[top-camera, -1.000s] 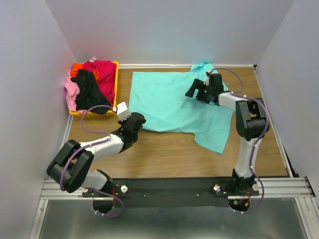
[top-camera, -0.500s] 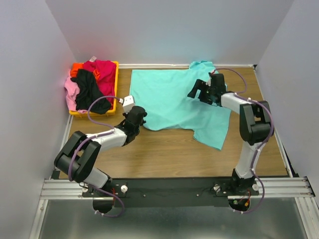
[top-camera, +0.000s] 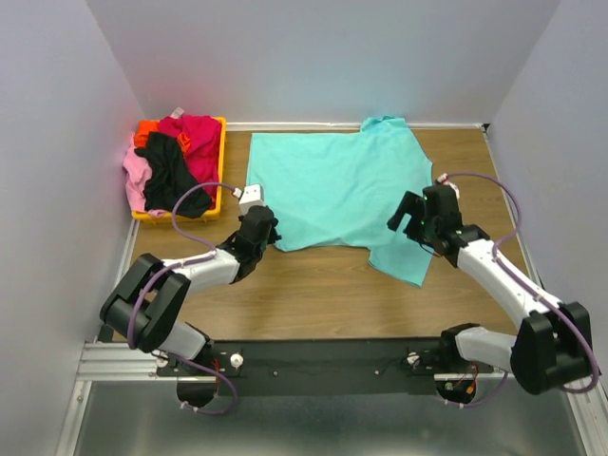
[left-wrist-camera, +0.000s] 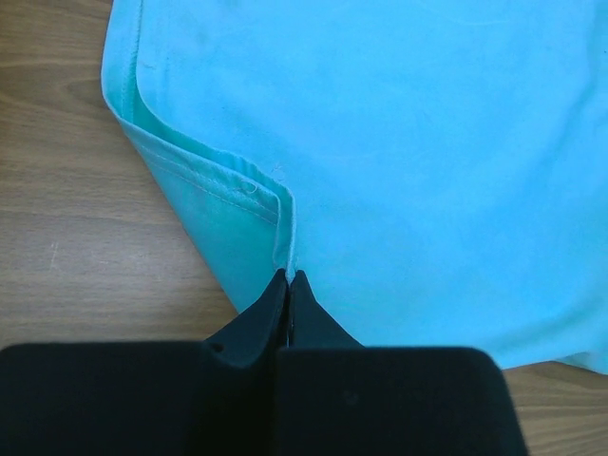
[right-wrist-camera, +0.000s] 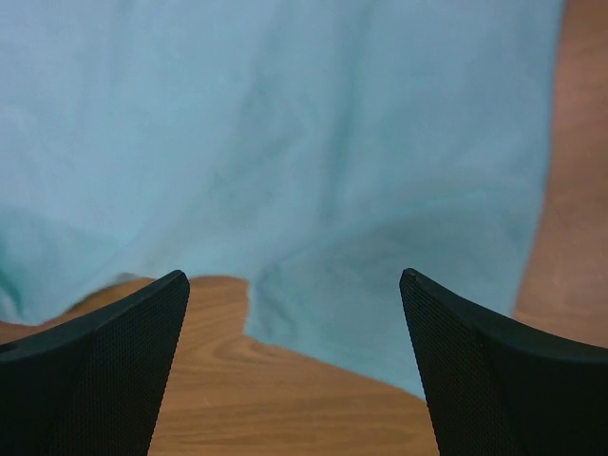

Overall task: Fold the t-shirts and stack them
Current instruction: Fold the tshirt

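Observation:
The turquoise t-shirt [top-camera: 332, 185] lies spread flat on the wooden table, one sleeve reaching toward the near right. My left gripper [top-camera: 273, 234] is shut on the hem at the shirt's near left corner. In the left wrist view a fold of that hem [left-wrist-camera: 237, 190] runs into the closed fingertips of the gripper [left-wrist-camera: 288, 275]. My right gripper [top-camera: 401, 217] hangs open over the near right sleeve, nothing between its fingers. Through its wrist camera I see the gripper [right-wrist-camera: 294, 275] above the turquoise cloth [right-wrist-camera: 285, 123] and bare wood.
A yellow-orange bin [top-camera: 223, 161] stands at the far left and holds a magenta-red shirt [top-camera: 195, 138], a black one [top-camera: 171, 176], a pink one [top-camera: 135, 176] and an orange one [top-camera: 145, 130]. Grey walls close in the table on three sides.
My right arm has drawn back from the shirt's far right part toward the near right sleeve, staying open. The left gripper has edged forward with the hem corner.

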Robot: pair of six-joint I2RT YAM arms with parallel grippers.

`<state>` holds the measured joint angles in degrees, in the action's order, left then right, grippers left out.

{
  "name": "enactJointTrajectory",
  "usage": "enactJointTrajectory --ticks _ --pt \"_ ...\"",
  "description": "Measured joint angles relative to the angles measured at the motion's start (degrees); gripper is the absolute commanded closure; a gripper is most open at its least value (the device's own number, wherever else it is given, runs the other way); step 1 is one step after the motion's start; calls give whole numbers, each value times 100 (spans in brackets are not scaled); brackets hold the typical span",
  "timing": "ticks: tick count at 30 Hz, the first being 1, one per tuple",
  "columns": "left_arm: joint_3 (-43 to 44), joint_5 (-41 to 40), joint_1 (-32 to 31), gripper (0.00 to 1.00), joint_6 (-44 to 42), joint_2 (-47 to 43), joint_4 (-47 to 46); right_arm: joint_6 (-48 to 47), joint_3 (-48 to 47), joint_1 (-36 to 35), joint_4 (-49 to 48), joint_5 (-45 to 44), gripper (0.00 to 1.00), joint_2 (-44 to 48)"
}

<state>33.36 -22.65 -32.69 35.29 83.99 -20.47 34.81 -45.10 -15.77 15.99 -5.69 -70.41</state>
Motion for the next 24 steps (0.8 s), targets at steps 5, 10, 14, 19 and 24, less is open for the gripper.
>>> enactJointTrajectory --ticks 5,10,14,19,24 --pt "-15 15 0 100 -92 -249 -4 234 442 11 1051 -291 2 697" --pt "-28 -7 0 100 -153 -614 -7 378 553 9 1886 -81 2 765" --pt "-118 -74 0 100 -166 -807 -4 487 553 9 2323 -22 2 774" --pt "-188 -96 0 100 -168 -938 -2 627 553 9 2601 -26 1 763" --pt "-243 -138 0 100 -170 -1005 0 811 553 9 2717 -55 1 551"
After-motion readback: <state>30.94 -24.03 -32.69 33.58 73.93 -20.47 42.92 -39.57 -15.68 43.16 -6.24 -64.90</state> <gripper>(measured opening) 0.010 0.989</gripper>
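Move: The left hand already pinches the t-shirt's near left corner, just off the table; the shirt's far left corner lies about 27 cm ahead and 6 cm to its left. The yellow basket's middle is roughly 17 cm ahead and 23 cm left. The right hand, open, has the near sleeve's cuff about 10 cm back, straight in line and 8 cm below. The sleeve's armpit lies some 7 cm to its left and 1 cm back, the pinched corner about 28 cm left and level with it. Still pinching the t-shirt's near left corner, the left hand lifts it almost straight up by about 4.5 cm, easing slightly left near the end. The right hand draws back some 12 cm while sinking about 6 cm and drifting right, towards the near sleeve's cuff, quick at first, then slowing; its open fingers tip steeply down. ##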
